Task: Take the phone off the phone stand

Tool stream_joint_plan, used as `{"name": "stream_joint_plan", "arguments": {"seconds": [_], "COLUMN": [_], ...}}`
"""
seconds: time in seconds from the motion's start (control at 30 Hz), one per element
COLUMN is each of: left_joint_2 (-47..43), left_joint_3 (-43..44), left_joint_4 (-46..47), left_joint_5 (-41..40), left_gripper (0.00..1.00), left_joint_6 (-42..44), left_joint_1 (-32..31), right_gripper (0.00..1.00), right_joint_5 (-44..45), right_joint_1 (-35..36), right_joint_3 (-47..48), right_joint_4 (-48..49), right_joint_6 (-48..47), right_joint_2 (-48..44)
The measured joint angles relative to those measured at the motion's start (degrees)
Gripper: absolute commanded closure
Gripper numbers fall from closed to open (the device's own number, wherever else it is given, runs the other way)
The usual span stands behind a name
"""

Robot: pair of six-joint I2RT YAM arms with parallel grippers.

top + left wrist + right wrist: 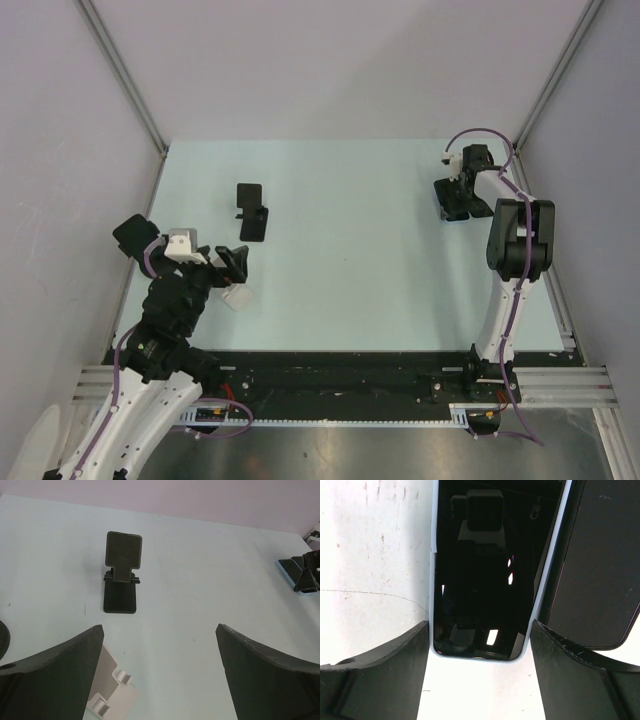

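The phone [485, 570], black-screened in a pale blue case, lies between my right gripper's [479, 625] fingers, and both fingers press on its long edges near its lower end. From above, that gripper [455, 205] stands at the far right of the table over the phone, which its fingers mostly hide. A dark flat panel [595, 565] lies against the phone's right edge; I cannot tell whether it is the phone stand. My left gripper [160, 627] hangs open and empty over the near left [235, 265]. In the left wrist view the phone [289, 570] shows at the far right.
An empty black stand [252, 210] stands upright at the left middle, ahead of the left gripper [121, 575]. A white folded stand [238, 296] lies flat by the left finger [110, 690]. Grey walls close in the table on three sides.
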Motion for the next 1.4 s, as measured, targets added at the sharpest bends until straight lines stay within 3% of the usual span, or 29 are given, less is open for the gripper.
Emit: {"name": "stream_joint_plan", "arguments": {"seconds": [0.73,1.07,1.23,1.4], "left_joint_2": [0.24,0.24,0.24,0.24], "left_joint_3": [0.00,0.00,0.00,0.00], "left_joint_4": [0.04,0.02,0.04,0.04], "left_joint_5": [0.42,0.52,0.50,0.28], "left_gripper": [0.00,0.00,0.00,0.00], "left_joint_6": [0.42,0.42,0.39,0.35], "left_joint_1": [-0.02,0.00,0.00,0.00], "right_gripper": [0.28,0.02,0.00,0.00], "right_joint_5": [0.02,-0.04,-0.85,-2.67], "right_joint_1": [0.70,0.76,0.83,1.46], "right_joint_3": [2.95,3.04,1.55,-1.18], "right_joint_4": [-0.79,-0.15,0.04,0.48], "right_joint_6": [-1.42,-0.96,0.15,3.08], "right_joint_2": [1.90,1.95,0.17,-8.07]}}
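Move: The phone lies flat between the right gripper's fingers, which hold it by its sides near the close end. Its middle is about 5 cm ahead of that hand, 1 cm to its left, and at roughly the same height. The black phone lies alongside, its middle some 5 cm ahead and 7 cm to the right of the hand. From the left gripper, the held phone lies roughly 30 cm ahead, 56 cm right and 22 cm below. Keep the right gripper's pinch on the phone's sides and slide it slowly forward along the table by about 1 cm, turning it very slightly counter-clockwise beside the black phone. Then open the fingers wide to let go, and lift quickly straight up some 6 cm, drifting a little left and tipping the fingertips slightly forward as the hand clears it. ##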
